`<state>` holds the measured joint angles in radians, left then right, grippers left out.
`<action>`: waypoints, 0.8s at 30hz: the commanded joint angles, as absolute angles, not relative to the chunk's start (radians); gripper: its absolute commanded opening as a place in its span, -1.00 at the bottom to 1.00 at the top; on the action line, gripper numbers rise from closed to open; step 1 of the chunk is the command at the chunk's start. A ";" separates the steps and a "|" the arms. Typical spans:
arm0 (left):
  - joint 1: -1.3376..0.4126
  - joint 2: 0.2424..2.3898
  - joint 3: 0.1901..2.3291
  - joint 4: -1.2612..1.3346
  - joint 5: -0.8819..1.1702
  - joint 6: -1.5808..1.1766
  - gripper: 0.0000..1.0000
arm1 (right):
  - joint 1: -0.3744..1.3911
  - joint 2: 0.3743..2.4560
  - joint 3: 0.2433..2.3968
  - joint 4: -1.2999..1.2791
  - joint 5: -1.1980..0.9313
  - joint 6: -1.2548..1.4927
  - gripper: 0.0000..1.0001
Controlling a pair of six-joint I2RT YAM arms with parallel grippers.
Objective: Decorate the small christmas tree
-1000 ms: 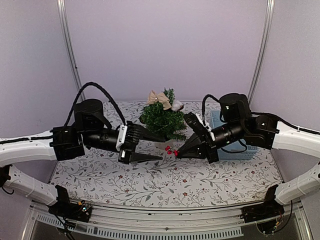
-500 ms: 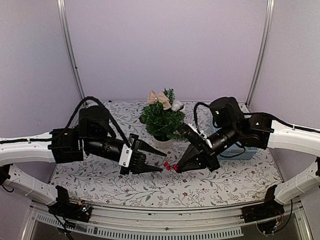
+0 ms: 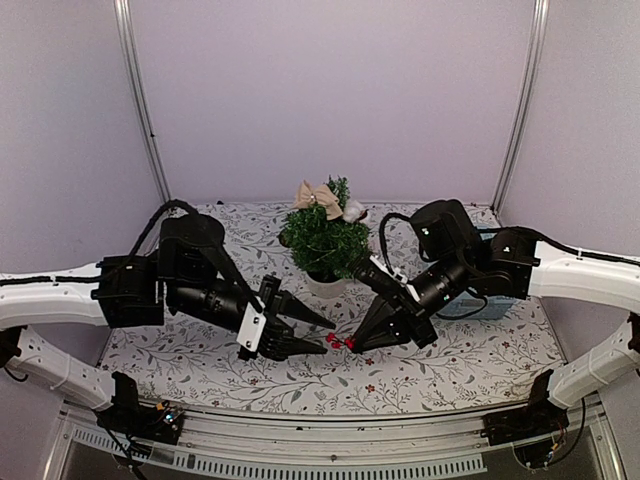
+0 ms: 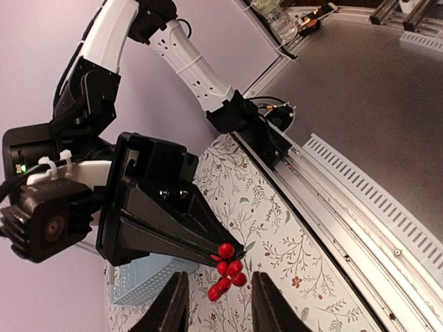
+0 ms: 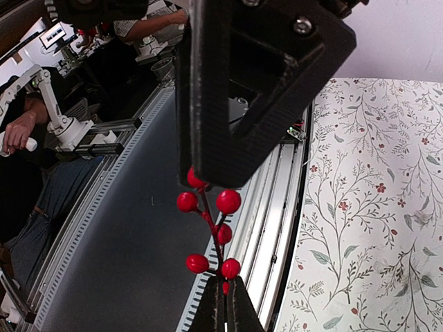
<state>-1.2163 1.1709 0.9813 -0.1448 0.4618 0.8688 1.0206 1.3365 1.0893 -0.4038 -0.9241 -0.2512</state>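
Observation:
The small christmas tree (image 3: pixel 325 238) stands in a white pot (image 3: pixel 326 286) at the back middle of the table, with a beige bow (image 3: pixel 318 195) near its top. My right gripper (image 3: pixel 352 346) is shut on the stem of a red berry sprig (image 5: pixel 210 223), held in front of the tree above the floral cloth. In the right wrist view the right gripper (image 5: pixel 225 290) pinches the stem's lower end. My left gripper (image 4: pixel 218 304) is open, one finger on each side of the berry sprig (image 4: pixel 227 271), with a gap on both sides.
A light blue basket (image 4: pixel 135 280) sits at the right behind the right arm. A silver ornament (image 3: pixel 354 210) hangs on the tree's right side. The floral tablecloth (image 3: pixel 200 350) ends at a metal rail (image 3: pixel 330 440) along the near edge.
Both grippers have come down and toward the near edge, away from the tree, with the sprig still in the right one. The left jaws have narrowed around the berries.

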 commanded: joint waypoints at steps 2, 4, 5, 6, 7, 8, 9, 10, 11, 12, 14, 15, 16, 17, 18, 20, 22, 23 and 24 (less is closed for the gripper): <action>-1.253 1.200 1.024 -0.171 0.455 0.887 -0.40 | 1.028 1.347 1.114 -0.412 -0.941 -0.250 -1.00; -1.258 1.209 1.028 -0.172 0.444 0.892 -0.44 | 1.028 1.351 1.125 -0.428 -0.936 -0.259 -1.00; -1.259 1.213 1.029 -0.175 0.441 0.894 -0.46 | 1.031 1.355 1.127 -0.434 -0.935 -0.264 -1.00; -1.259 1.216 1.030 -0.179 0.437 0.896 -0.48 | 1.033 1.357 1.129 -0.440 -0.934 -0.266 -1.00; -1.259 1.219 1.032 -0.184 0.433 0.899 -0.50 | 1.034 1.357 1.130 -0.442 -0.934 -0.270 -1.00; -1.259 1.219 1.034 -0.189 0.429 0.901 -0.51 | 1.037 1.359 1.129 -0.445 -0.934 -0.270 -1.00; -1.259 1.220 1.034 -0.193 0.426 0.904 -0.53 | 1.040 1.360 1.129 -0.448 -0.935 -0.271 -1.00; -1.259 1.217 1.033 -0.193 0.422 0.905 -0.54 | 1.040 1.361 1.130 -0.448 -0.937 -0.273 -1.00; -1.258 1.215 1.029 -0.195 0.417 0.908 -0.55 | 1.040 1.361 1.128 -0.446 -0.939 -0.274 -1.00; -1.258 1.214 1.027 -0.193 0.415 0.909 -0.57 | 1.041 1.361 1.128 -0.443 -0.940 -0.274 -1.00; -1.258 1.212 1.025 -0.189 0.406 0.911 -0.63 | 1.040 1.364 1.130 -0.442 -0.943 -0.277 -1.00; -1.258 1.212 1.023 -0.187 0.405 0.908 -0.66 | 1.041 1.366 1.133 -0.444 -0.946 -0.278 -1.00; -1.259 1.212 1.022 -0.185 0.402 0.904 -0.70 | 1.041 1.369 1.136 -0.445 -0.948 -0.280 -1.00; -1.258 1.211 1.022 -0.182 0.396 0.897 -0.76 | 1.040 1.371 1.138 -0.445 -0.948 -0.281 -1.00; -1.259 1.210 1.022 -0.180 0.392 0.891 -0.85 | 1.040 1.371 1.138 -0.445 -0.947 -0.282 -1.00; -1.259 1.203 1.022 -0.176 0.388 0.877 -0.98 | 1.040 1.370 1.135 -0.443 -0.941 -0.285 -1.00; -1.258 1.191 1.013 -0.159 0.395 0.859 -1.00 | 1.040 1.367 1.132 -0.440 -0.932 -0.287 -1.00; -1.259 1.185 1.007 -0.144 0.398 0.852 -1.00 | 1.040 1.367 1.133 -0.440 -0.925 -0.288 -1.00; -1.258 1.179 1.002 -0.138 0.399 0.847 -1.00 | 1.040 1.366 1.134 -0.440 -0.917 -0.290 -1.00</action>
<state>-1.2446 1.2110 1.0046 -0.1795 0.4015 0.8818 1.0340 1.3628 1.1076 -0.4335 -0.9295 -0.2749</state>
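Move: Just off the left fingertips, about 2 cm to their right and 1 cm lower, sits the red berry sprig, its stem gripped by the right hand, whose fingertips are roughly 4 cm to the left hand's right. From the right hand the sprig's middle is about 2 cm left. The Christmas tree stands some 29 cm ahead of the left hand, straight out and 15 cm lower; the blue basket is about 32 cm ahead, 39 cm right and 27 cm below. Easing down about 1.5 cm and right about 1 cm onto the free end of the berry sprig, the left hand shuts its fingers from a third open to fully closed, pinching the sprig among its berries. The right hand keeps its closed grip on the stem and stays nearly in place. ##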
